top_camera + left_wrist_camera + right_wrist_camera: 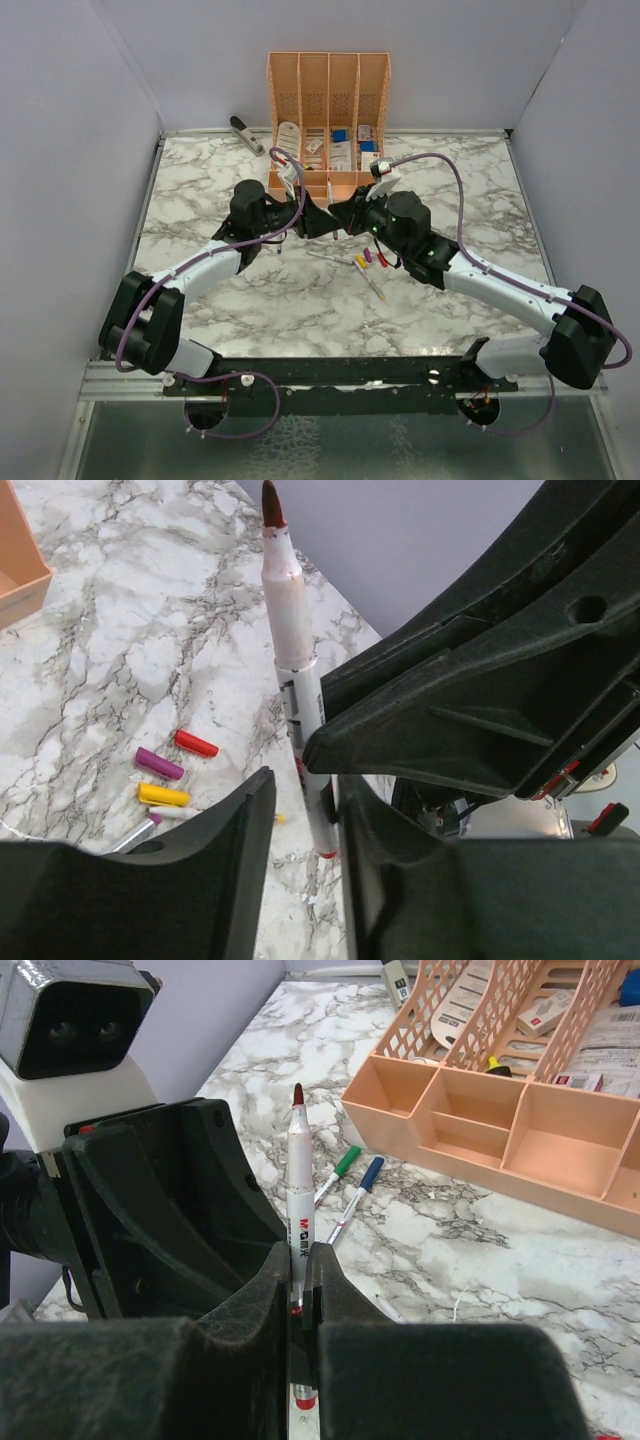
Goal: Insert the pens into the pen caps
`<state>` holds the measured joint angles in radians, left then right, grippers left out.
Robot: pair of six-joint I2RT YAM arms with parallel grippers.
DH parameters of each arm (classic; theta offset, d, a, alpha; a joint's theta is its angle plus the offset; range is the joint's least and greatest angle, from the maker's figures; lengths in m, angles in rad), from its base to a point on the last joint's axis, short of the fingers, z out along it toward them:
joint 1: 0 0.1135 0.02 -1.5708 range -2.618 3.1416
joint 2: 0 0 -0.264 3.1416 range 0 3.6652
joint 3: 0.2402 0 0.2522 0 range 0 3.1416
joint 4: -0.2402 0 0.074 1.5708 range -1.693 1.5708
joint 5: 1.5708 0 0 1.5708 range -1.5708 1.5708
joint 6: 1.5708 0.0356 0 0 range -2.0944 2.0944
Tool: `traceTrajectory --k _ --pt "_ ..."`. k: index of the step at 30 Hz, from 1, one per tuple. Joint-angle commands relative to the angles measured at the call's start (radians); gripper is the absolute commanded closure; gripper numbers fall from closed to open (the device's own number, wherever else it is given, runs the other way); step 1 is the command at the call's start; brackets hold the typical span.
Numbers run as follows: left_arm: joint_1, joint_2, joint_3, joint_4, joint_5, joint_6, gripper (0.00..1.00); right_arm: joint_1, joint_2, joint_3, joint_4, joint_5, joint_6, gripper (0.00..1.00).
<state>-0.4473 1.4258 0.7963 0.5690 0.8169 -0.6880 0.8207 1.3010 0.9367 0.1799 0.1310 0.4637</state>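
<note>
My right gripper [298, 1260] is shut on a white pen [299, 1175] whose dark red tip points up and away. In the left wrist view the same pen [293, 630] stands with its lower part between my left gripper's fingers. The left jaws are open wider than the pen, and its lower end lies close to the right finger. Both grippers meet above the table's middle, the left gripper [330, 222] against the right gripper [350, 216]. A red cap [196, 743], a purple cap [159, 763] and a yellow cap [163, 795] lie loose on the marble. A green-capped pen [338, 1170] and a blue-capped pen [360, 1185] lie side by side.
The peach organizer [328, 90] stands at the back centre, with its low front tray [480, 1130] close to the grippers. A grey-black stapler [246, 134] lies at the back left. Another pen [372, 283] lies near the caps. White walls enclose the table.
</note>
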Motion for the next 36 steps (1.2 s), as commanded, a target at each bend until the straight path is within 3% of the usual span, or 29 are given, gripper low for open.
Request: traceTrajectory --k 1,7,12,15,22,26,32,36 --pt "-0.003 -0.003 0.029 0.044 -0.041 0.000 0.74 0.003 0.016 -0.006 0.019 -0.038 0.015 0.99" --pt "-0.002 -0.024 0.013 0.044 -0.081 -0.004 1.00 0.003 0.023 -0.003 -0.004 -0.030 0.005 0.99" --pt "-0.001 -0.029 0.000 0.043 -0.100 -0.010 1.00 0.003 0.011 0.000 -0.018 -0.018 -0.025 0.99" --pt "0.000 -0.025 -0.017 0.033 -0.110 -0.014 1.00 0.003 -0.023 0.008 -0.025 0.026 -0.065 0.90" --pt "0.000 -0.026 -0.060 -0.112 -0.150 0.032 1.00 0.002 -0.102 0.008 -0.078 0.305 -0.175 0.79" --pt "0.001 -0.030 -0.054 -0.241 -0.176 0.098 1.00 -0.026 -0.080 0.053 -0.243 0.416 -0.135 0.76" --pt "0.000 -0.025 0.013 -0.451 -0.205 0.239 1.00 -0.150 -0.007 0.059 -0.474 0.295 -0.016 0.76" --pt "0.000 -0.010 0.040 -0.510 -0.192 0.279 1.00 -0.203 0.113 0.091 -0.653 0.216 0.005 0.70"
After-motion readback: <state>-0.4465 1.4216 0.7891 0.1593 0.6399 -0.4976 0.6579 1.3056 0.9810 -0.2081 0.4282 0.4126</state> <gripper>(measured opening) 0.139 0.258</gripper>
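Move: The uncapped red pen stands tip-up in the right hand's shut fingers, its middle about 2 cm above that hand and straight in line. It is also between the left hand's partly open fingers, its middle about 4 cm above them. From the right hand, on the table some 20 cm below, the red cap lies about 14 cm right and 2 back, the purple cap 10 right and 1 back, the yellow cap 8 right and 3 back. Left pinches the pen's lower barrel, right lets go and swings 13 cm right, left sinks about 8 cm. ##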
